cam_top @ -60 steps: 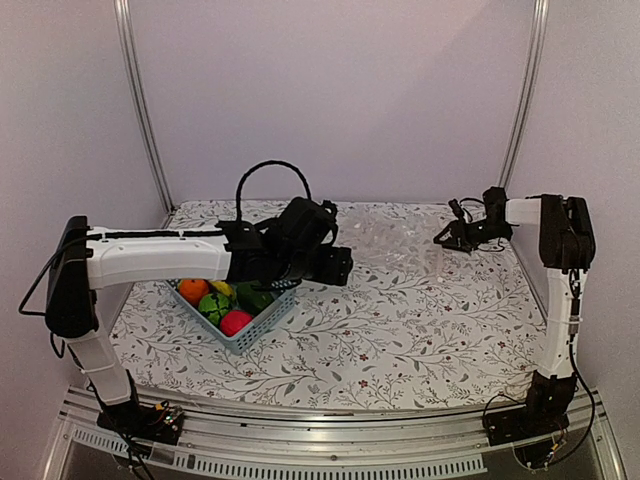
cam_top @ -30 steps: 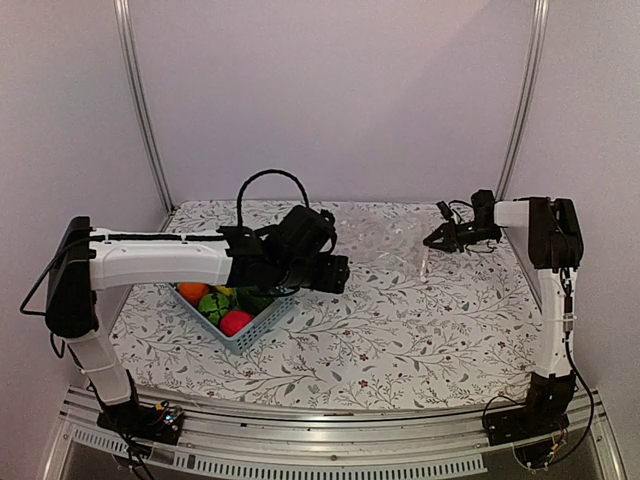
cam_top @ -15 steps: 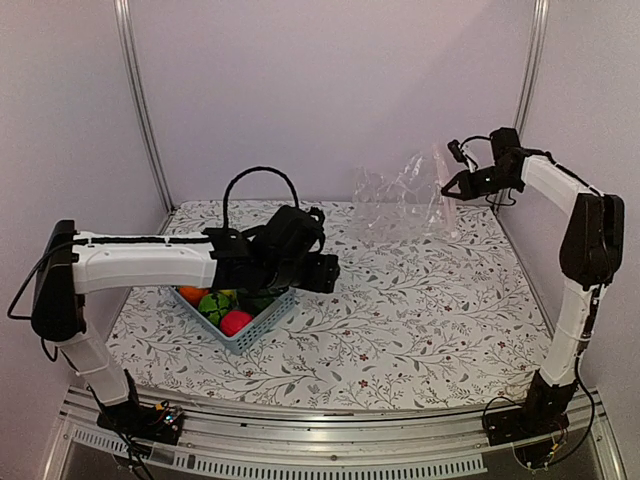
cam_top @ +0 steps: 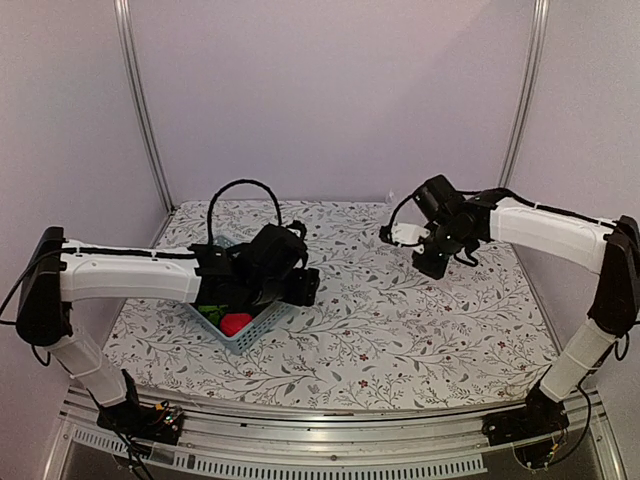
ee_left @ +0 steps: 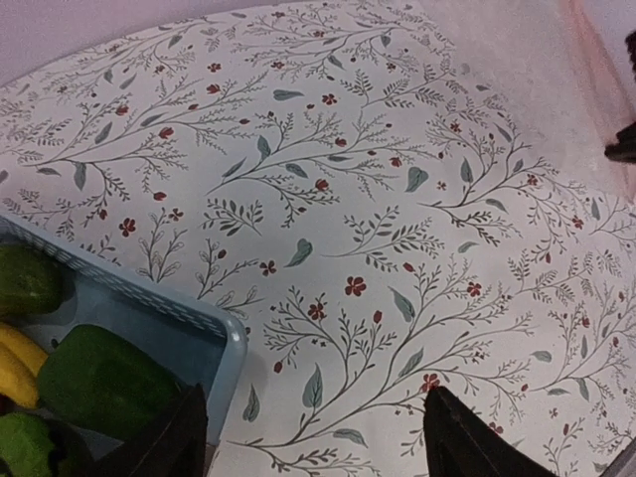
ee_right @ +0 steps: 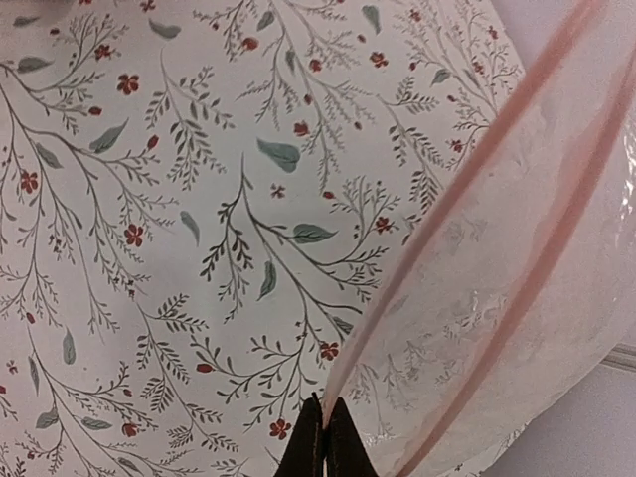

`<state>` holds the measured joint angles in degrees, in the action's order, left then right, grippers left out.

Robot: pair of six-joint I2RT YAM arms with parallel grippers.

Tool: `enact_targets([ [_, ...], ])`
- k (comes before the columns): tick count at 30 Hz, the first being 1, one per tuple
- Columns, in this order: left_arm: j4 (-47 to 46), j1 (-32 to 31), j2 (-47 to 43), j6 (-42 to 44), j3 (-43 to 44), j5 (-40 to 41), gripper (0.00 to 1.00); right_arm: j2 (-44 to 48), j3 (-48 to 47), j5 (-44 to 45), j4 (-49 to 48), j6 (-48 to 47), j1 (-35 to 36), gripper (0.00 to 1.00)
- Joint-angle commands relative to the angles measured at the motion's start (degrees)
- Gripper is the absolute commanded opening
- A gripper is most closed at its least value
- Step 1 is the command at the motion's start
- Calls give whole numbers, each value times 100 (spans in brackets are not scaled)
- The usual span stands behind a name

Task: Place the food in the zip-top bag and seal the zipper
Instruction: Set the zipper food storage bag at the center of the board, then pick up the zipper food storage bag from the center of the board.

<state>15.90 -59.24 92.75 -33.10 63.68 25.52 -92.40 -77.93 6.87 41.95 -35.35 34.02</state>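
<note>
In the right wrist view my right gripper (ee_right: 325,442) is shut on the pale pinkish zipper (ee_right: 467,184) at the mouth edge of the clear zip-top bag (ee_right: 527,318), which hangs to the right above the table. From above, that gripper (cam_top: 392,236) is over the table's middle back; the bag hardly shows there. My left gripper (ee_left: 318,447) is open over the cloth at the basket's corner (ee_left: 227,338) and holds nothing. The food lies in the blue basket (cam_top: 262,322): a pinkish-red ball (cam_top: 236,322), a green piece (ee_left: 99,383), and a yellow banana (ee_left: 14,363).
A floral cloth (cam_top: 400,330) covers the table. The left arm (cam_top: 130,275) lies across the basket and hides most of it from above. Metal uprights (cam_top: 140,110) stand at the back corners.
The right arm came up from low at the back right and swung left to the table's middle, carrying the bag by its zipper edge. The left arm drifted slightly left over the basket.
</note>
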Motion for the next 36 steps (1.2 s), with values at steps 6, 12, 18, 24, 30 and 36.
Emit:
enact_targets([
  [6,54,12,-957,-234,-579,678,75,-163,841,609,107,27,1074,31],
  [12,-38,31,-1246,-357,-965,787,75,676,1665,21,-464,12,1090,40],
  [18,-96,60,-1266,-310,-1016,768,75,1258,3172,1045,-2412,-837,1089,41],
  [24,-75,57,-1271,-409,-1043,667,75,823,3299,1453,-3281,-1066,1089,38],
  [30,-165,62,-1392,-612,-1278,541,74,284,3185,1571,-3611,-1098,1089,37],
  [36,-149,60,-1554,-603,-1390,622,74,-151,3070,1644,-3737,-1065,1088,38],
])
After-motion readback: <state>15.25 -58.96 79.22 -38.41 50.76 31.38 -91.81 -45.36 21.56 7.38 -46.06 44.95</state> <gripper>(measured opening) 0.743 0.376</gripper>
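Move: The bag hangs from the right hand's shut fingers by its pink zipper edge, its clear body trailing ahead, middle roughly 10 cm ahead, 6 cm left and a little below. The spot for the zipper edge, right of the board's middle, is about 2 cm behind that hand, 9 cm left and 14 cm below. From the left hand that spot lies some 5 cm ahead, 20 cm right and 12 cm below; the basket's middle is 5 cm ahead, 14 cm left, 9 cm below it. The bag is brought quickly down and back by the right hand, whose fingers part early on and let go of the zipper edge. After about 9 cm back the hand dips, comes forward again by 4 cm and sinks, ending some 12 cm lower, turned about 20 degrees, half-open fingers astride the zipper's right end. The open left hand shifts 6 cm left towards the basket, rising slightly, then sinking part-way back. ##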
